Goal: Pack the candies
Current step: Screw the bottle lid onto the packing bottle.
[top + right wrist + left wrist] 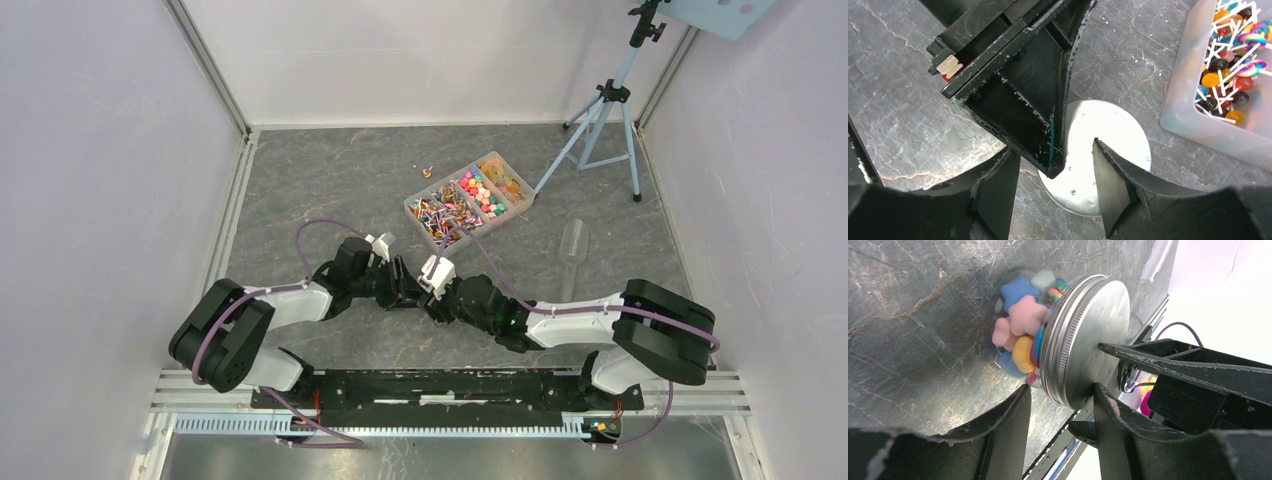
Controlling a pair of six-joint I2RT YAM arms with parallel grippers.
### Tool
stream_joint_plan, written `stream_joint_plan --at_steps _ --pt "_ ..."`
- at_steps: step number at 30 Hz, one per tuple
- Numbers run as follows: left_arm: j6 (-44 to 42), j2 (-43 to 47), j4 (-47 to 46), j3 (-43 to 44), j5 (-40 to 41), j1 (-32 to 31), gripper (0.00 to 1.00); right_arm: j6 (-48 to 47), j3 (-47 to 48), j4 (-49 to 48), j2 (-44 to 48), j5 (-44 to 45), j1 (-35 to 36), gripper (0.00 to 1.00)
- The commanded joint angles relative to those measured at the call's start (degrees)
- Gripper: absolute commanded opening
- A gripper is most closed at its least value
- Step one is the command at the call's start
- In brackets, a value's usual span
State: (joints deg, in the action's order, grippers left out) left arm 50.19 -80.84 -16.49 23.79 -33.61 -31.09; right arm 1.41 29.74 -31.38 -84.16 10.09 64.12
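Note:
A small clear jar (pixel 996 347) stands on the table, full of candies (pixel 1023 315) under a round grey metal lid (pixel 1088 335). My left gripper (pixel 1060 390) is turned sideways, half closed. One finger (pixel 1108 410) lies across the lid's top and the other stands beside the glass, with a small gap. My right gripper (pixel 1054 147) hangs over the same lid (pixel 1113 130), jaws apart. One finger sits over the lid and the other stands off its edge. In the top view both grippers (pixel 418 288) meet and hide the jar.
A clear divided tray (pixel 415 208) of lollipops and candies (pixel 470 195) sits just beyond the grippers, its wall (pixel 1188 120) close to the lid. A clear scoop (pixel 572 245) lies right of it. A tripod (pixel 605 110) stands at the back right. Loose bits (pixel 427 170) lie behind the tray.

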Motion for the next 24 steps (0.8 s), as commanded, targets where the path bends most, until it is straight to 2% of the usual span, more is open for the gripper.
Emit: stream_joint_plan --at_steps 1,5,14,18,21,22,23,24 --pt "-2.5 -0.7 9.0 -3.6 9.7 -0.6 0.51 8.7 -2.6 7.8 -0.7 6.3 -0.2 0.62" --pt "-3.5 3.0 9.4 -0.5 6.5 -0.4 0.59 8.0 2.1 12.2 3.9 5.1 -0.5 0.76" --pt "-10.7 8.2 28.5 19.0 8.1 0.6 0.71 6.2 8.1 25.7 19.0 2.5 -1.0 0.98" --pt "-13.5 10.5 34.1 25.8 10.4 0.6 0.73 5.5 9.3 31.2 28.2 4.5 -1.1 0.98" --pt "-16.3 12.1 38.0 31.2 12.0 0.6 0.76 4.3 14.7 39.9 33.6 9.3 -1.1 0.98" --pt "-17.7 12.5 40.1 33.8 12.4 0.6 0.8 4.5 16.6 42.7 35.0 11.8 -1.1 0.98" --pt "-19.1 12.8 41.9 36.0 12.8 0.6 0.99 4.7 17.9 44.5 36.2 13.6 -1.1 0.98" --pt "-20.6 13.4 43.9 38.5 13.1 0.6 1.0 5.1 18.5 46.2 37.8 14.7 -1.1 0.98"
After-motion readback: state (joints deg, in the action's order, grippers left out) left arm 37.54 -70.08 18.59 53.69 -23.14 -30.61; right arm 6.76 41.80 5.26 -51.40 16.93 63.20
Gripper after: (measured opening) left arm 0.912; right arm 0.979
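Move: The lidded packing bottle stands upright between the two open-V grippers. The lid's middle is about 4 cm to the left hand's right and 1 cm ahead, at fingertip height. From the right hand it is roughly 3 cm ahead, in line sideways and some 2 cm below. Beyond it, the candy box is centred about 24 cm ahead of the right hand and 8 cm to its right, and the clear scoop about 13 cm ahead and 32 cm to the right. Release the lidded bottle with both grippers: spread the right fingers to fully open and the left ones nearly so, easing off the lid before climbing clear. Lift the right hand about 16 cm while backing off some 7 cm to its right. Raise the left hand some 14 cm and 6 cm forward towards the candy box, its wrist turning nearly 20 degrees as it goes. ##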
